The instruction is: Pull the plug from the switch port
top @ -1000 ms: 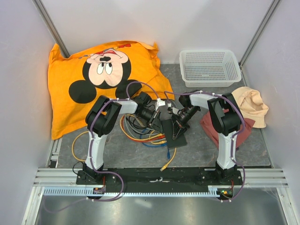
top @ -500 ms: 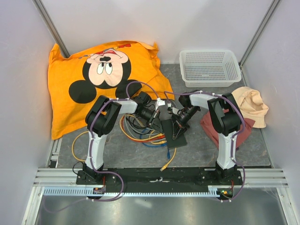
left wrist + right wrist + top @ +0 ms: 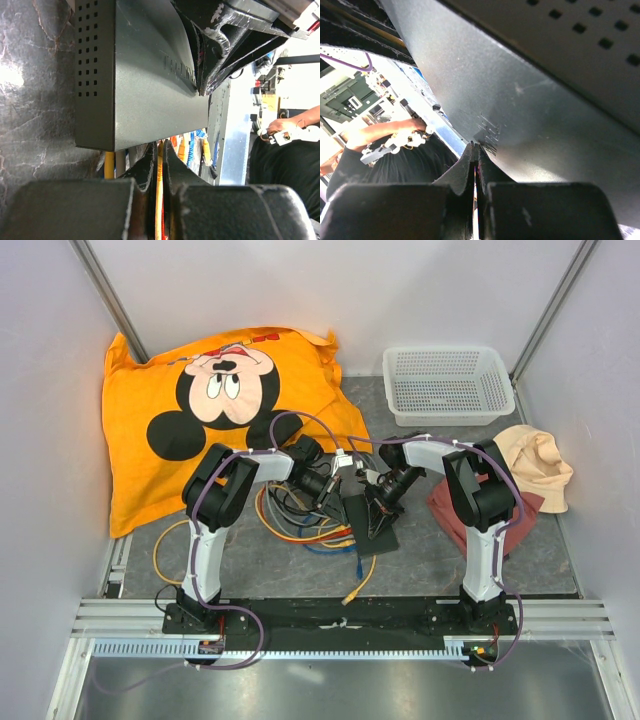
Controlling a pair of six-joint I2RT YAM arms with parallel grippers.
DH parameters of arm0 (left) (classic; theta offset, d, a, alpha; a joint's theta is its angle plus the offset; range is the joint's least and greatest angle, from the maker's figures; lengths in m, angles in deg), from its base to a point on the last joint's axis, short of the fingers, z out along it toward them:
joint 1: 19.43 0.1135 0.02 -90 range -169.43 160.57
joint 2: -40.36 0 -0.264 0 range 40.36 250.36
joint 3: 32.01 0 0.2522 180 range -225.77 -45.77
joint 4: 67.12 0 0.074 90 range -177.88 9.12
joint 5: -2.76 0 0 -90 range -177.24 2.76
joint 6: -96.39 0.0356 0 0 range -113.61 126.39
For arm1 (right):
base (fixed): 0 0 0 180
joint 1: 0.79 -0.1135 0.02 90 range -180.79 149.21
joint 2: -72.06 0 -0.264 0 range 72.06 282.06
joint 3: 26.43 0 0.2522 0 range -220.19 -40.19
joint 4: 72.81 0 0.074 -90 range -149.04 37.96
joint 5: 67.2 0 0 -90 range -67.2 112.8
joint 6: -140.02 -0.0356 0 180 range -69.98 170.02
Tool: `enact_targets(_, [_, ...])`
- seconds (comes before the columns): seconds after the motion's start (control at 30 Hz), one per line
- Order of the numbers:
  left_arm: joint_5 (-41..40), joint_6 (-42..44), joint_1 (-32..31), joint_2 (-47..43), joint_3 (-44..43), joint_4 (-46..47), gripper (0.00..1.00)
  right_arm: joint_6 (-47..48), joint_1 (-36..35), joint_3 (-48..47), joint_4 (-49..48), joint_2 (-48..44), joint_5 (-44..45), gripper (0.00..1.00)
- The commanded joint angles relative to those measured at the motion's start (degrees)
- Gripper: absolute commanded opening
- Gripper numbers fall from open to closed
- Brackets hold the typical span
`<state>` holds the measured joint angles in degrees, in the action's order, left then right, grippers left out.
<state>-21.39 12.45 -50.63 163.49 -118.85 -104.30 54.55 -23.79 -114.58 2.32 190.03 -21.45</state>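
The switch (image 3: pixel 368 522) is a flat matte-black box lying between my arms, and it fills the left wrist view (image 3: pixel 140 75). My left gripper (image 3: pixel 160 150) is shut on a yellow cable (image 3: pixel 160 200) right at the switch's socket edge. The plug itself is hidden behind the fingertips. My right gripper (image 3: pixel 475 147) is shut, its tips resting on the switch's top face (image 3: pixel 545 100). The left wrist view shows it from the side (image 3: pixel 207 87). From above, the left gripper (image 3: pixel 338 492) is at the switch's left edge and the right gripper (image 3: pixel 376 512) is over its top.
Several yellow, orange and blue cables (image 3: pixel 300 520) coil left of the switch, and more plugs (image 3: pixel 197 145) show beside its edge. An orange Mickey Mouse cloth (image 3: pixel 220 400) lies back left. At the right are a white mesh basket (image 3: pixel 447 383), a peach cap (image 3: pixel 540 465) and a maroon cloth (image 3: pixel 450 515).
My left gripper has closed the last bit onto the yellow cable. Both arms keep their places at the switch.
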Motion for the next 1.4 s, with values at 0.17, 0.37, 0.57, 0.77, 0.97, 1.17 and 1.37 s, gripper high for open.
enact_targets(0.17, [-10.73,6.5,-0.44,2.99,-0.39,-4.88,0.02,5.57,-0.99,2.76,-16.28,3.67,21.13,0.0])
enact_targets(0.37, [-10.82,7.29,-0.44,4.22,-4.52,-7.51,0.02,5.48,-1.25,2.85,-16.28,3.58,21.13,0.0])
enact_targets(0.57, [-12.67,11.25,-0.88,5.63,-9.01,-12.61,0.02,5.48,-1.34,2.94,-16.19,3.49,21.05,0.0])
enact_targets(0.77, [-11.88,11.43,-1.67,7.12,-9.89,-14.99,0.02,5.57,-1.34,3.02,-16.1,3.4,20.69,0.0])
enact_targets(0.97, [-10.48,12.48,-1.67,7.82,-11.29,-17.97,0.02,5.49,-1.34,2.85,-16.19,3.23,20.34,0.0])
enact_targets(1.17, [-1.51,3.18,0.88,9.41,-10.78,-13.69,0.29,5.57,-1.34,3.02,-16.28,3.23,20.52,0.0])
enact_targets(1.37, [-0.55,0.27,1.32,7.65,-5.67,-8.05,0.33,5.57,-1.43,3.2,-16.36,3.14,20.69,0.0])
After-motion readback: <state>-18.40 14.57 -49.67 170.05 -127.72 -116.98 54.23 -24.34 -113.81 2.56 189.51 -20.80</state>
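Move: The left fingers are already shut around the yellow plug at the port side of the switch, so it lies right at the left hand point; from the right hand it is about 5 cm left, 3 cm ahead and 1 cm down. The switch's middle is some 5 cm right of the left hand, level ahead and 1 cm lower. A blue plug lies roughly 8 cm back and 2 cm right of that hand, some 2 cm down. Almost in place, the left hand eases barely half a centimetre forward and tips its fingers about 5 degrees further down, still pinching the yellow plug. It then opens to about a third and rolls its front side down by nearly 10 degrees, leaving the plug between the parted fingers. The right hand keeps its shut fingertips on the switch's top, creeping about half a centimetre back. ##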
